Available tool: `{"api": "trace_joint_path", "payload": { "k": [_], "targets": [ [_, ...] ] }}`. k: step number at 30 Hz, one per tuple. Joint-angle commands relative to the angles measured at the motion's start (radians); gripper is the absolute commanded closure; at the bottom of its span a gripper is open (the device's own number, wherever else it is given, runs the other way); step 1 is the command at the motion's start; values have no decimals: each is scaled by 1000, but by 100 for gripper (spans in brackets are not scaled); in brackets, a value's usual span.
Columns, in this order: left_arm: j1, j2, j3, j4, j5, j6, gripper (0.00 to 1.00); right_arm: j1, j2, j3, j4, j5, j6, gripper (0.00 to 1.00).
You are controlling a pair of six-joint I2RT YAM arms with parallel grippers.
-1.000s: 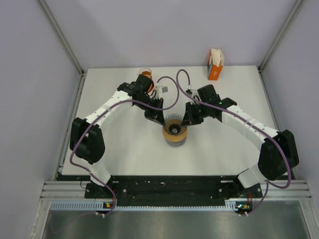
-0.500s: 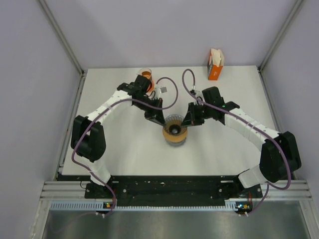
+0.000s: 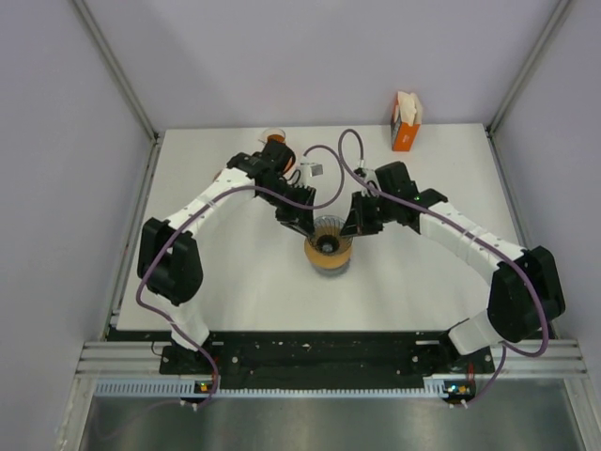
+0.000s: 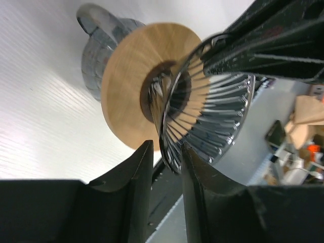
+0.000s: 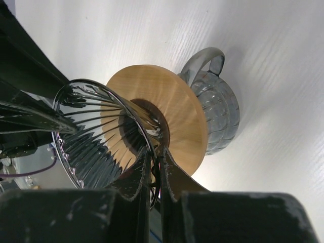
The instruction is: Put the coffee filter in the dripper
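Observation:
The dripper (image 3: 329,235) is a ribbed glass cone in a wooden collar (image 4: 126,91), seated on a glass server (image 5: 217,116) mid-table. My right gripper (image 3: 355,225) is at its right side, shut on the cone's rim (image 5: 154,152). My left gripper (image 3: 305,224) is at the cone's left side, and its jaws stand apart (image 4: 167,147). The glass rim lies between them against the right finger, clear of the left one. White coffee filters stick out of an orange box (image 3: 406,120) at the back right. No filter shows inside the cone.
An orange cup (image 3: 275,141) stands at the back, behind my left arm. A small grey-and-white item (image 3: 309,170) is part of my left gripper's mount. Grey walls close in the table on three sides.
My left gripper's jaws have parted from the dripper's rim, and that arm has shifted slightly right. The right gripper keeps its hold, and the dripper has stayed put.

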Motion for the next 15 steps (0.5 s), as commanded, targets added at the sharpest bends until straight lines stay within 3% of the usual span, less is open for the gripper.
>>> {"api": "trace_joint_path", "payload": {
  "k": [1, 9, 15],
  "targets": [
    [-24, 30, 103, -19, -152, 104, 62, 32, 38, 35, -61, 69, -44, 100],
    [5, 13, 180, -47, -145, 108, 50, 46, 18, 96, -85, 61, -46, 98],
    [5, -1, 232, -70, -151, 145, 42, 44, -2, 162, -117, 53, -61, 59]
  ]
}}
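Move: The ribbed cone stands in the wooden collar on the glass mug, between the two grippers. From the left hand its middle lies about 4 cm to the right, level fore and aft, and some 4 cm down. The right hand has it about 4 cm to its left, likewise level fore and aft and some 4 cm below. From the right hand, the collar is also 4 cm left but about 5 cm down, and the mug, under the collar, some 10 cm down. Bring the left gripper forward off the cone's left rim by about 4 cm, then also up by some 2 cm, spreading its already parting fingers further and levelling them about 10 degrees. Keep the right hand almost in place at the right rim, at first still pinching it, then open its fingers partway around the rim while easing up slightly. ##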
